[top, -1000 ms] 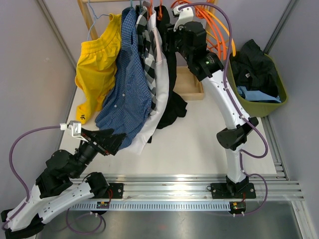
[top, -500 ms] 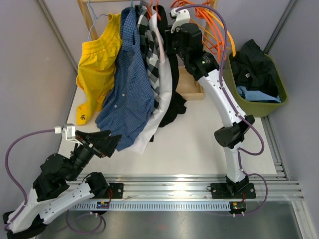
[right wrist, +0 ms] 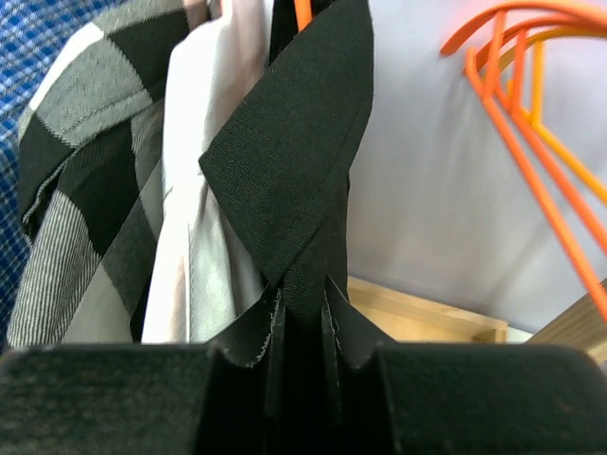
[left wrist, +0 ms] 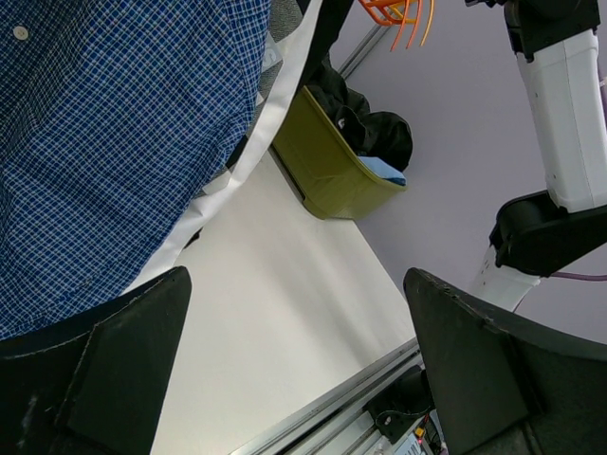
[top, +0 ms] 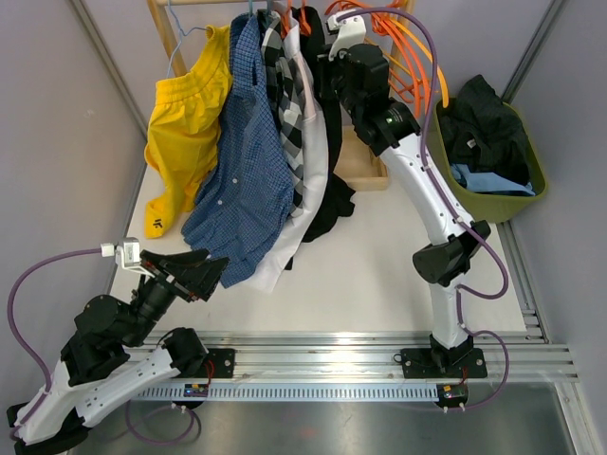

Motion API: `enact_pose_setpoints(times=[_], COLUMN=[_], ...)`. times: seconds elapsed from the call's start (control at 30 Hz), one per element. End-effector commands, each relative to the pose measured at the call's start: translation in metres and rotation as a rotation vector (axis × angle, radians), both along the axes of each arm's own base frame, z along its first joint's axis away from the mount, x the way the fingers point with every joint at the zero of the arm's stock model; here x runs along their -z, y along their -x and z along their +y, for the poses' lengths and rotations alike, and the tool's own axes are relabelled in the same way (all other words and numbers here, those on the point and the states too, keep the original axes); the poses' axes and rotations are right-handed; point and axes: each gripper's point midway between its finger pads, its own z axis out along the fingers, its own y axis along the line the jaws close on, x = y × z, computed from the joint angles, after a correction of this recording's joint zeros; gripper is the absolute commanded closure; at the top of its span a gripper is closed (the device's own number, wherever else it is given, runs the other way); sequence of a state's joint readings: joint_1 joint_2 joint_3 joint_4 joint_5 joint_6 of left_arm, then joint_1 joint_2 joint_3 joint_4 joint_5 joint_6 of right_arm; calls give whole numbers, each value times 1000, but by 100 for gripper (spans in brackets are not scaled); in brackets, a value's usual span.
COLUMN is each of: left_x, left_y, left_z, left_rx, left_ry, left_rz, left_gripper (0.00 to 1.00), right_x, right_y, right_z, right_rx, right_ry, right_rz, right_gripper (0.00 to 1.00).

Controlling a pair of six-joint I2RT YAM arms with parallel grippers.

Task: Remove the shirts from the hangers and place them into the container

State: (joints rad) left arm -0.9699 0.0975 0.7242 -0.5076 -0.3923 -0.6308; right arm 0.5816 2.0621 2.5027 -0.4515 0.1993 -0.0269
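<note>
Yellow shorts and several shirts hang in a row on the rack: dark blue check (top: 242,180), black-and-white check (top: 289,104), white (top: 313,180) and black (top: 334,190). My right gripper (top: 330,71) is high at the rack, shut on the black shirt (right wrist: 294,142) just under its collar (right wrist: 303,308). An orange hanger (right wrist: 302,11) shows at that collar. Bare orange hangers (top: 417,66) hang to its right. The olive-green container (top: 531,180) at the right holds a black shirt (top: 479,123) and a light blue one (top: 488,180). My left gripper (top: 213,270) is open and holds nothing, near the blue check shirt's hem (left wrist: 299,351).
The wooden rack base (top: 365,166) lies behind the shirts and a wooden post (top: 166,33) stands at the back left. Grey walls close in on both sides. An aluminium rail (top: 379,351) runs along the near edge. In the left wrist view the container (left wrist: 332,171) shows beyond the white tabletop.
My right gripper has closed on the black shirt below its collar. My left arm has drawn back slightly toward the near left, still open.
</note>
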Motion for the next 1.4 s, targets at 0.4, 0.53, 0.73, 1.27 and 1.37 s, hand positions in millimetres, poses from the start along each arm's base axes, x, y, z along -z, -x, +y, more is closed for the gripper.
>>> enact_pose_setpoints(times=[0.4, 0.53, 0.73, 1.27, 1.37], left_x=[-5, -6, -8, -36, -41], left_y=[0, -1, -4, -31, -42], left_z=[3, -1, -5, -67, -103], left_rx=[-11, -5, 0, 75, 144], left_ry=[29, 24, 18, -63, -112], left_rz=[2, 0, -4, -91, -106], left_gripper=[1, 1, 1, 1, 1], right_x=[-188, -201, -183, 11, 32], right_y=[79, 108, 140, 294, 334], right_z=[-95, -115, -138, -158, -141], right_rx=[192, 201, 215, -121, -307], right_ry=[-273, -295, -294, -141, -132], right_rz=[-500, -542, -502, 138, 238], right_gripper=[100, 100, 100, 100, 100])
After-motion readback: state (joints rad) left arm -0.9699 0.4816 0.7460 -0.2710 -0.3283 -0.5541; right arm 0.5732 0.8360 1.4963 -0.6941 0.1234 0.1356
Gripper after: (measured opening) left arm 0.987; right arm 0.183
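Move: My right hand already pinches the near side of the black shirt, whose middle is about 4 cm farther out and 20 cm below. The clear space for it lies roughly 28 cm back and 17 cm to the right, level in height. The white shirt is 6 cm left and 3 cm ahead; the empty orange hangers are 12 cm right and 3 cm ahead. From my left hand the black shirt is some 38 cm ahead and 20 cm right. Keeping my closed grip on the black shirt, I lift my right hand about 6 cm to unhook its hanger, then sweep it quickly back some 30 cm and to the right, away from the rail, sinking to its starting height. Late on, my open left hand swings about 8 cm right and a little forward, towards the shirt. ##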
